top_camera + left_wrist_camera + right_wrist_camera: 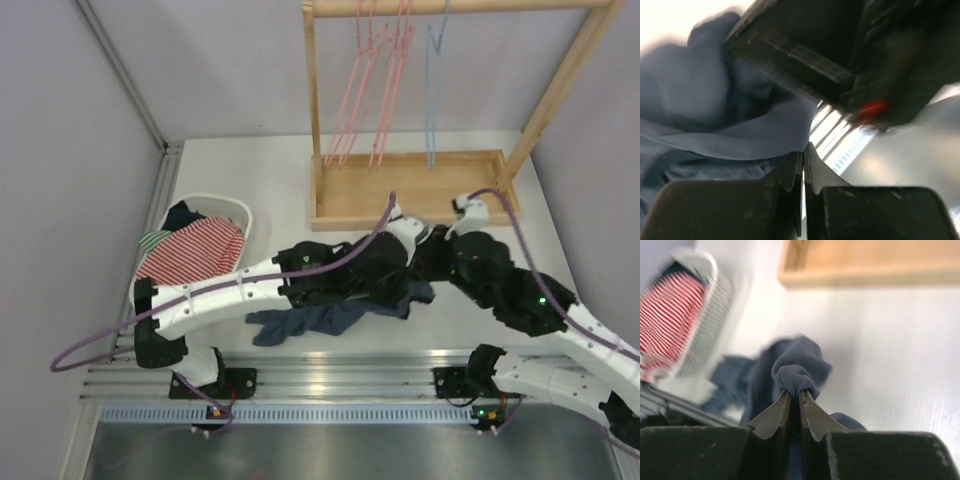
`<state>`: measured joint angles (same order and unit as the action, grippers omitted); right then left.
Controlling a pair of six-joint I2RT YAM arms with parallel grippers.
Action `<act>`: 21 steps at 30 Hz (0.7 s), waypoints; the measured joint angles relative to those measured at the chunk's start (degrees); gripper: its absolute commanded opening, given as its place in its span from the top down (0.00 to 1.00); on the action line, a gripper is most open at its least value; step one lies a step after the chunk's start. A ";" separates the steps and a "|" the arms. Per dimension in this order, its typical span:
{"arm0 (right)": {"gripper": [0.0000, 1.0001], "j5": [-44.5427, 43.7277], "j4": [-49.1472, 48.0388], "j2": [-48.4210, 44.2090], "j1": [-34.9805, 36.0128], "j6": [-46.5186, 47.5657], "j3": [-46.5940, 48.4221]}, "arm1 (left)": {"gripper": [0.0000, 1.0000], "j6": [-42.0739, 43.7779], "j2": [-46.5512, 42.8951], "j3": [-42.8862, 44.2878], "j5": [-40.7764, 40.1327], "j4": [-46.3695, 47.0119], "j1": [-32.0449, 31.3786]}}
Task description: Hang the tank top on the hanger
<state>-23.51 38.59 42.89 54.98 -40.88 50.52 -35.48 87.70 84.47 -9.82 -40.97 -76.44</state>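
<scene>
The navy tank top [310, 320] hangs crumpled over the white table in front of the arms. Both arms meet over its right end, the left arm [340, 265] reaching across from the left and the right arm [500, 280] from the right. My right gripper [795, 392] is shut on a bunched fold of the tank top [800, 365], lifted well off the table. My left gripper [804, 147] is shut, its tips against an edge of the tank top [715, 110]; whether cloth is pinched I cannot tell. The light-blue hanger [434, 90] hangs on the rack at the back.
A wooden rack with a tray base [410, 195] stands at the back and also carries pink hangers [370, 90]. At the left a white basket [225, 203] holds a red-and-white striped garment [195, 250]. The right arm's black body [840, 45] fills the top of the left wrist view.
</scene>
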 measured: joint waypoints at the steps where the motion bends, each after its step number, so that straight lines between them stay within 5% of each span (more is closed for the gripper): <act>1: 0.92 -0.57 1.36 0.09 -1.18 1.09 4.87 | 1.00 0.61 1.42 7.50 -0.52 -1.70 0.00; 5: 0.92 -2.82 6.60 2.36 -5.35 5.33 23.80 | 1.00 2.27 6.99 35.56 -3.17 -7.76 -0.07; 8: 0.91 -4.02 9.60 4.35 -5.97 7.58 34.16 | 1.00 2.38 6.49 45.16 -6.88 -11.37 -0.07; 16: 0.92 -5.01 15.61 10.21 -6.14 9.20 36.87 | 1.00 -2.38 -8.87 27.76 -16.57 -19.61 2.25; 21: 0.92 -3.37 16.63 15.72 -6.23 9.40 36.83 | 1.00 -4.07 -12.81 27.10 -18.16 -22.60 4.37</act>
<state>-26.87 55.22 58.61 48.75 -31.48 87.35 -39.55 74.89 111.57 -27.99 -63.57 -72.07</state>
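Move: Both my hands already grip the dark blue tank top. Its middle trails about 8 cm left and 12 cm below my left hand, level with it in reach; from my right hand it is roughly 8 cm back, 10 cm left and 13 cm down. From my left hand the wooden base's middle is some 34 cm ahead, 8 cm right and 21 cm down, and the blue hanger about 33 cm ahead, 3 cm right and 17 cm up. I fling the tank top upward with both hands, my left rising about 24 cm and my right about 20 cm, fingertips swinging up, then let both sink back a few centimetres. After an initial drift right, I draw my left hand some 15 cm left, away from my right, turning it counter-clockwise; both ease slightly forward, grips still shut. ##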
